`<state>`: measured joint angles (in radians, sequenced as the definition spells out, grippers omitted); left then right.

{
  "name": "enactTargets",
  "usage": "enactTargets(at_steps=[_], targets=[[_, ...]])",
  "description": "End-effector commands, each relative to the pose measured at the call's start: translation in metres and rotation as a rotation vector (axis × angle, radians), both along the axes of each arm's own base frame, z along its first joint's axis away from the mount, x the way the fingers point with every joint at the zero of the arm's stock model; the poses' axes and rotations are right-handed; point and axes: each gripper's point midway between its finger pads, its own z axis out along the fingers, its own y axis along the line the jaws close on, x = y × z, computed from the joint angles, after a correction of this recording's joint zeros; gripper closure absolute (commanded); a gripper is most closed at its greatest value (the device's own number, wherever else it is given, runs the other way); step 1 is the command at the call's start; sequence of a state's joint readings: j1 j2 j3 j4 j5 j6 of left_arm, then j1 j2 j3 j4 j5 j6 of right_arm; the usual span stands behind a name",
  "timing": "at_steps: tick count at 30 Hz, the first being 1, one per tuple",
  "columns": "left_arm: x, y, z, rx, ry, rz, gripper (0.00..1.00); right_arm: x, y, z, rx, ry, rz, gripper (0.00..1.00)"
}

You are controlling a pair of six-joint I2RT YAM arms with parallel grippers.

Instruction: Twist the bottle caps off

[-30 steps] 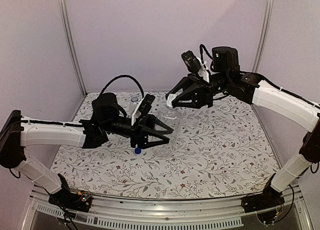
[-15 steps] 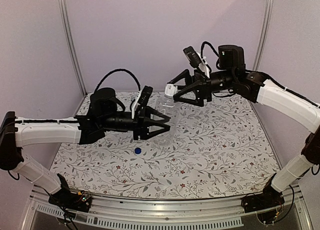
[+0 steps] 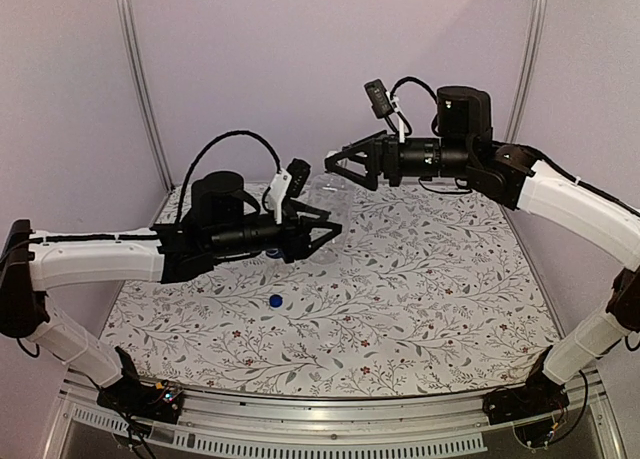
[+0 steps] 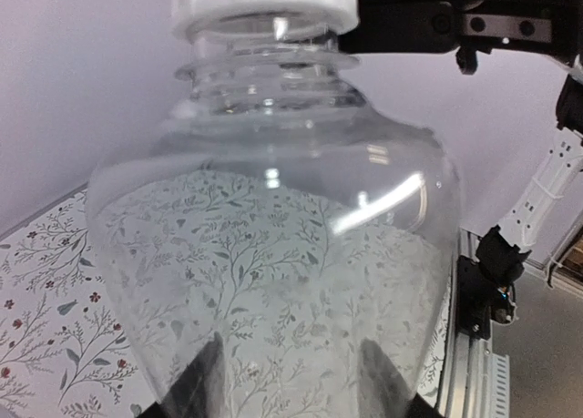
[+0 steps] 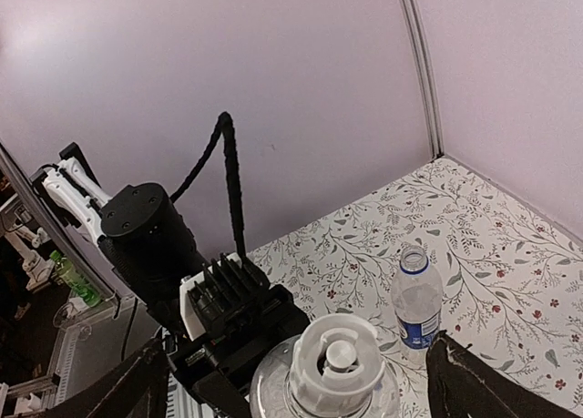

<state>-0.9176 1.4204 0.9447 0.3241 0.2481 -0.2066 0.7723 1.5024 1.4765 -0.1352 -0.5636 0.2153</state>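
My left gripper [image 3: 322, 237] is shut on the plain clear bottle [image 4: 273, 254] and holds it in the air above the table. Its fingers [image 4: 196, 382] show dark through the bottle's wall. The white cap [image 5: 335, 359] sits on the bottle's neck, also seen as the white cap [image 4: 264, 4] in the left wrist view. My right gripper [image 3: 345, 169] is open, with its fingers [image 5: 474, 382] wide on either side of that cap and apart from it. The Pepsi bottle [image 5: 416, 300] stands uncapped on the table. The blue cap [image 3: 275, 301] lies on the cloth.
A floral cloth covers the table [image 3: 430, 299]. Purple walls with metal posts [image 3: 135, 79] close the back and sides. The left arm's black wrist body [image 5: 228, 309] sits just behind the held bottle.
My right gripper has opened and let go of the white cap, moving level toward the back of the table. The left arm has carried the clear bottle toward the back of the table.
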Motion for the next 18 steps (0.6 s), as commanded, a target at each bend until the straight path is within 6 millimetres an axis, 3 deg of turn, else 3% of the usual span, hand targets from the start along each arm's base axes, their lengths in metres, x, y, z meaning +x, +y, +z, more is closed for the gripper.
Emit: enactTargets(at_steps=[1, 12, 18], targets=[[0.009, -0.005, 0.004, 0.005, -0.005, 0.058, 0.75, 0.019, 0.002, 0.004, 0.014, 0.033, -0.116, 0.04], [0.011, -0.009, 0.001, 0.016, -0.007, 0.072, 0.76, 0.031, 0.011, -0.008, -0.015, 0.066, -0.156, 0.16], [0.011, -0.008, -0.001, 0.023, -0.011, 0.081, 0.76, 0.031, 0.014, -0.011, -0.018, 0.072, -0.15, 0.3]])
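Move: The clear bottle's white cap is already between the right gripper's wide-open fingers, about 1 cm ahead of its hand point, 0 cm to the side and 1 cm below. From the left gripper, which holds this bottle, the cap lies 2 cm ahead, 2 cm right and some 11 cm up. From the right hand, the uncapped Pepsi bottle stands about 12 cm ahead, 17 cm left and 29 cm below; the blue cap lies 4 cm back, 15 cm left and 39 cm below. Ease the right gripper forward about 3 cm and down some 2 cm, turning it slightly clockwise, to centre its open fingers around the white cap; start closing them, to roughly three-quarters open. Keep the left gripper's hold on the clear bottle and carry it a little over 1 cm forward and down, turning slightly counter-clockwise. ##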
